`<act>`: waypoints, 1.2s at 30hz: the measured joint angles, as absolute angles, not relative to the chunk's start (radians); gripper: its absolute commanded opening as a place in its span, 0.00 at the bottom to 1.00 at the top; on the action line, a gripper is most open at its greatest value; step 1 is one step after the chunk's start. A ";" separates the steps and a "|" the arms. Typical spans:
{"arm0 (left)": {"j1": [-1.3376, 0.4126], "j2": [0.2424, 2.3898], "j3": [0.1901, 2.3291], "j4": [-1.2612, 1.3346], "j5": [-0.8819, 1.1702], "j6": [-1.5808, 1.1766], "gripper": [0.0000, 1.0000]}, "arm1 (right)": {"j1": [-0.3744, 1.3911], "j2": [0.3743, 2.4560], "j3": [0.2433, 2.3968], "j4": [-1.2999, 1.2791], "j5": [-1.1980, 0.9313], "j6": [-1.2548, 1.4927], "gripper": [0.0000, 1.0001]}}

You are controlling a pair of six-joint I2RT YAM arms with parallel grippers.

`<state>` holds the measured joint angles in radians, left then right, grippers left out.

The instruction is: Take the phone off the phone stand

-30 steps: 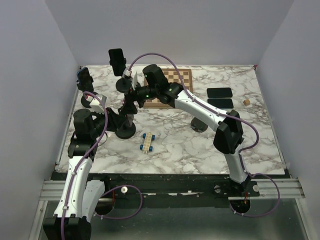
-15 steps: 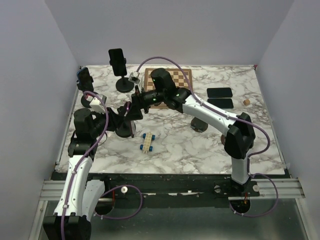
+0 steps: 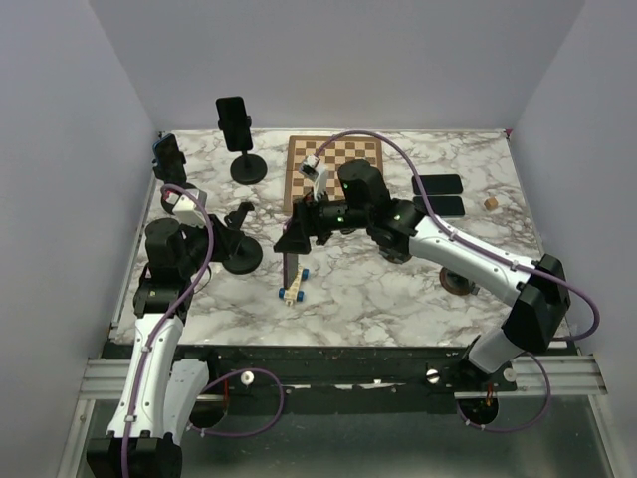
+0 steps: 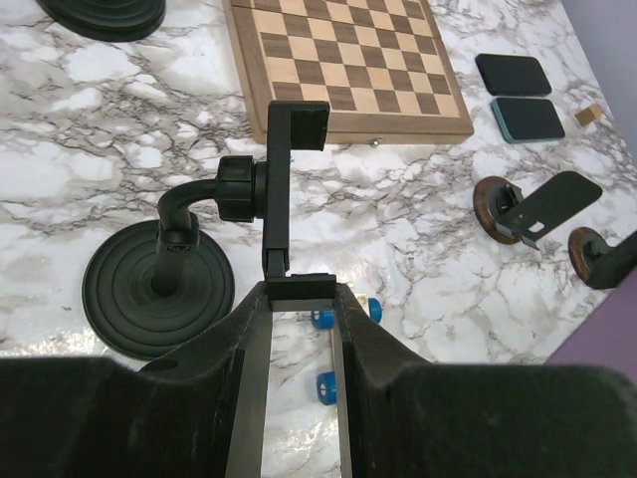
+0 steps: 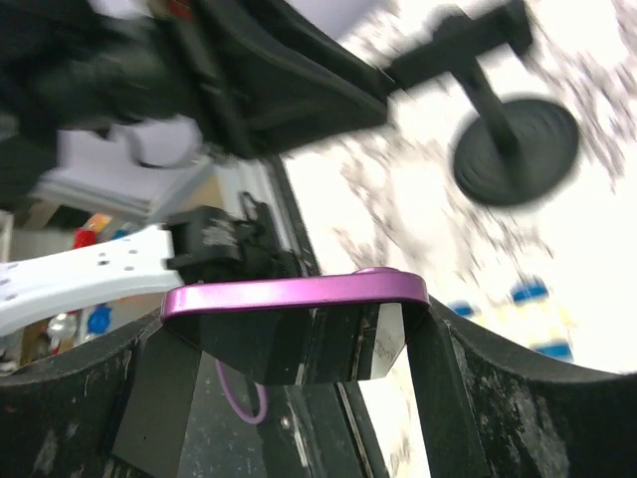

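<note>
The phone [image 5: 295,295], dark glass with a purple rim, sits crosswise between my right gripper's [image 5: 299,344] fingers, which are shut on it. From above, the phone [image 3: 291,263] hangs below the right gripper [image 3: 298,237], right of the stand and apart from it. The black phone stand [image 4: 159,291] has a round base, and its cradle [image 4: 280,189] stands upright with nothing in it. My left gripper [image 4: 301,299] is shut on the cradle's lower foot. In the top view the left gripper [image 3: 239,215] is just above the stand's base [image 3: 242,261].
A blue-wheeled toy [image 3: 294,284] lies under the held phone. A chessboard [image 3: 333,164] is behind it, with two flat phones [image 3: 438,195] and a cork [image 3: 491,203] to the right. Another stand with a phone [image 3: 235,124] is at the back left. Small round stands [image 3: 458,282] sit under the right arm.
The right arm has drawn the phone out of the cradle and carried it right and toward the near side. The left gripper has kept its hold on the stand.
</note>
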<state>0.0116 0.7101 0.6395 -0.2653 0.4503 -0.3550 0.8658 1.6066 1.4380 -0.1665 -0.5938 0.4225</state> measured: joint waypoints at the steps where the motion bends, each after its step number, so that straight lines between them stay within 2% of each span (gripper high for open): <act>1: 0.012 0.706 0.641 -0.273 0.436 -0.355 0.00 | 0.866 1.591 1.402 -0.173 -0.554 0.434 0.01; 10: 0.012 0.698 0.645 -0.287 0.388 -0.356 0.00 | 0.863 1.524 1.053 -0.342 -0.231 0.619 0.01; 15: 0.012 0.696 0.649 -0.297 0.367 -0.356 0.00 | 0.862 1.504 0.954 -0.383 -0.194 0.780 0.01; 26: 0.012 0.696 0.653 -0.304 0.359 -0.356 0.00 | 0.862 1.527 0.910 -0.428 -0.040 0.917 0.01; 32: 0.012 0.697 0.657 -0.313 0.355 -0.356 0.00 | 0.862 1.597 0.914 -0.402 -0.018 0.952 0.07; 36: 0.012 0.698 0.659 -0.315 0.355 -0.356 0.00 | 0.871 1.637 0.925 -0.373 0.004 0.966 0.24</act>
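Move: My right hand already holds the phone high up. The bare patch of table for it lies some 13 cm to my right, 6 cm back and 29 cm down. The toy car is almost right below me, 1 cm left; the black phone stand is about 16 cm left and 8 cm ahead, the wooden stand 28 cm right and 11 cm ahead. From my left hand the patch is roughly 25 cm right and 12 cm back. I swing the phone down fast with my right hand, about 26 cm, and some 13 cm to the right, clear of the stand and towards the bare table right of the toy car, slowing near the bottom. Meanwhile I turn the fingers from pointing left to steeply down, still pinching the phone. My left hand keeps its hold on the black stand's holder, easing about 1.5 cm left. ##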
